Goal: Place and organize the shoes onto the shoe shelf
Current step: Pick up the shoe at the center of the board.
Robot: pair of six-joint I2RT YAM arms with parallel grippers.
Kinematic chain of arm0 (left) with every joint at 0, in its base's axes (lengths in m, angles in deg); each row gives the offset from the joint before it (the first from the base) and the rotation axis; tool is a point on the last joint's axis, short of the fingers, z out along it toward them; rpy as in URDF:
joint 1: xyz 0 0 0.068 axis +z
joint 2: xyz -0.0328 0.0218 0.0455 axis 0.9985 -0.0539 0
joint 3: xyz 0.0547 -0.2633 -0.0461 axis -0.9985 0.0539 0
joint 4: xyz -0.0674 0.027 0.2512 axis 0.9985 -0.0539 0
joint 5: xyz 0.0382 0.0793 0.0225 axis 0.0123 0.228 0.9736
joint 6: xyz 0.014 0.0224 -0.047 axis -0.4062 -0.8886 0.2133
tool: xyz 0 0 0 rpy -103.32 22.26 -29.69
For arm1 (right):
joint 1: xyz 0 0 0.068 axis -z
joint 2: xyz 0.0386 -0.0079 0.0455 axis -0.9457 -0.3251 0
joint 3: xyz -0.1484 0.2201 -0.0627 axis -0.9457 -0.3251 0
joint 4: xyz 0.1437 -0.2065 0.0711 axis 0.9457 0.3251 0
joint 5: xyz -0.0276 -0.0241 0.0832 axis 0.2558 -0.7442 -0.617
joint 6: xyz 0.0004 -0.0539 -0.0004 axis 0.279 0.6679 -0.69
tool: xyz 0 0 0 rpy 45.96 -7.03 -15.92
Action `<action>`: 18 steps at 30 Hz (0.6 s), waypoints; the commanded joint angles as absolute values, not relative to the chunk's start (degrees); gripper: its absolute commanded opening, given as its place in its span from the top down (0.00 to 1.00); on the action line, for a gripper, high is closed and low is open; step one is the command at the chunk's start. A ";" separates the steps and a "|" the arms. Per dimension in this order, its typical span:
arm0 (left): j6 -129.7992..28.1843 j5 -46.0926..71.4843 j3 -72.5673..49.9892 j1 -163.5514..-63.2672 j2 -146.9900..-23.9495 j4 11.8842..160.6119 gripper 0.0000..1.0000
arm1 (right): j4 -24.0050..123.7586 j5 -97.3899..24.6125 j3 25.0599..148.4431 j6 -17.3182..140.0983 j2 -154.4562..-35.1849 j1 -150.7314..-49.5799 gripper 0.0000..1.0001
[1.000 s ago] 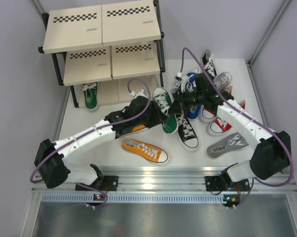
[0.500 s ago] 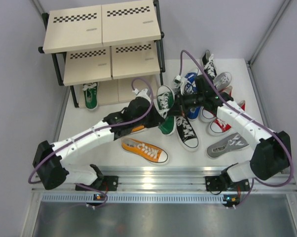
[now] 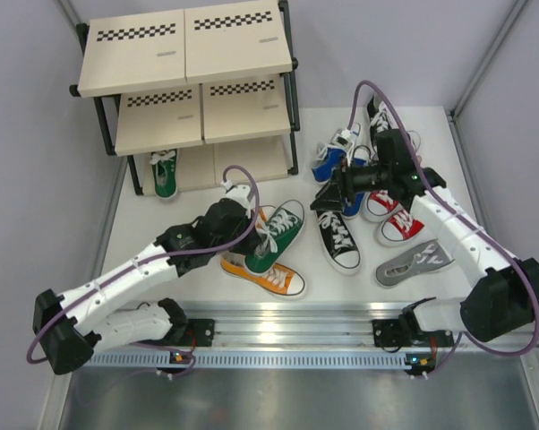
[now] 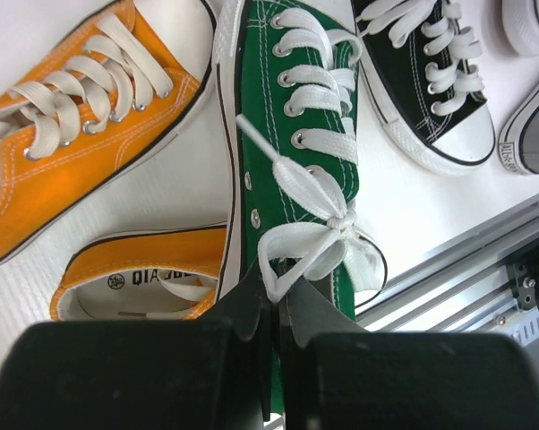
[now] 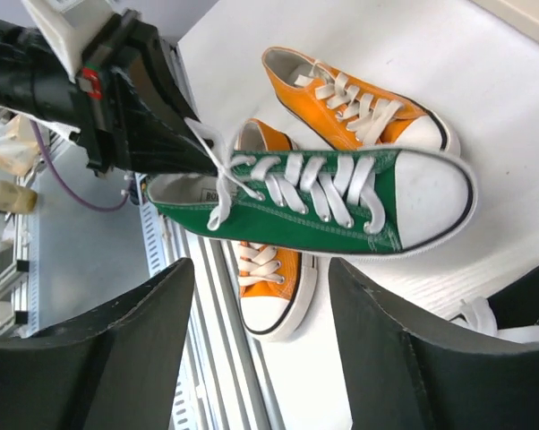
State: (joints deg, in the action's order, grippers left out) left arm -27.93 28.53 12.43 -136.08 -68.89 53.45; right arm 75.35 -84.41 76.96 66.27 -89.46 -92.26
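A green shoe [image 3: 278, 235] hangs well above the table, and my left gripper [image 3: 252, 240] is shut on the rim of its opening, with a lace loop by the fingers. In the left wrist view the gripper [image 4: 274, 300] pinches the green shoe [image 4: 296, 134] over two orange shoes [image 4: 81, 134]. My right gripper [image 3: 328, 197] is open and holds nothing, to the right of the shoe's toe. Its wrist view shows the gripper [image 5: 260, 349] facing the green shoe [image 5: 323, 202]. The shoe shelf [image 3: 144, 54] stands at the far left, with another green shoe [image 3: 165, 172] on its bottom tier.
An orange shoe [image 3: 268, 276] lies near the front rail, and a second orange one is partly under the left arm. A black shoe [image 3: 339, 240], a blue shoe [image 3: 330, 163], red shoes [image 3: 397, 222] and a grey shoe [image 3: 413, 264] crowd the right side.
My right gripper let go of the green shoe, opened and rose a little. The left gripper closed on the shoe and carried it toward the near left, over the orange shoes.
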 commanded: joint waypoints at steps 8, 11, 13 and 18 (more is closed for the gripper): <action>-29.52 29.48 9.20 -135.95 -61.31 59.80 1.00 | 59.94 -82.54 67.46 54.15 -88.27 -90.90 0.20; -30.04 29.31 9.02 -135.95 -59.29 59.80 1.00 | 56.50 -81.66 66.49 50.02 -88.71 -89.93 0.18; -30.13 28.87 8.50 -135.95 -58.58 59.89 1.00 | 54.12 -80.44 66.66 47.03 -89.32 -89.84 0.17; -30.13 27.47 6.92 -135.95 -58.05 60.32 1.00 | 50.61 -78.23 67.28 39.82 -91.78 -89.84 0.09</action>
State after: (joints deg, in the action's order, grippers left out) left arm -29.61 28.68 11.30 -136.06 -59.78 53.42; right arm 57.27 -80.01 66.25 45.81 -90.36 -90.34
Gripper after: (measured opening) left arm 0.034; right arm 0.892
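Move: The left hand already holds the green shoe near its heel, the shoe's middle about 6 cm to its right, 4 cm ahead and 4 cm below; the lower orange shoe lies some 13 cm beneath it, 4 cm ahead and 1 cm right. From the empty right hand the green shoe's middle is about 11 cm left, 1 cm ahead and 11 cm lower, its toe nearer and farther forward. On the board the black shoe lies about 12 cm ahead, 7 cm right and 22 cm below the right hand. Straight up by about 5 cm, the left hand lifts the green shoe in its kept grip, tipping its fingers some 10 degrees nearer level. Meanwhile the right hand sinks about 4 cm, then goes forward some 3 cm towards the toe, rolling and swinging clockwise as its fingers open from half to nearly full. ##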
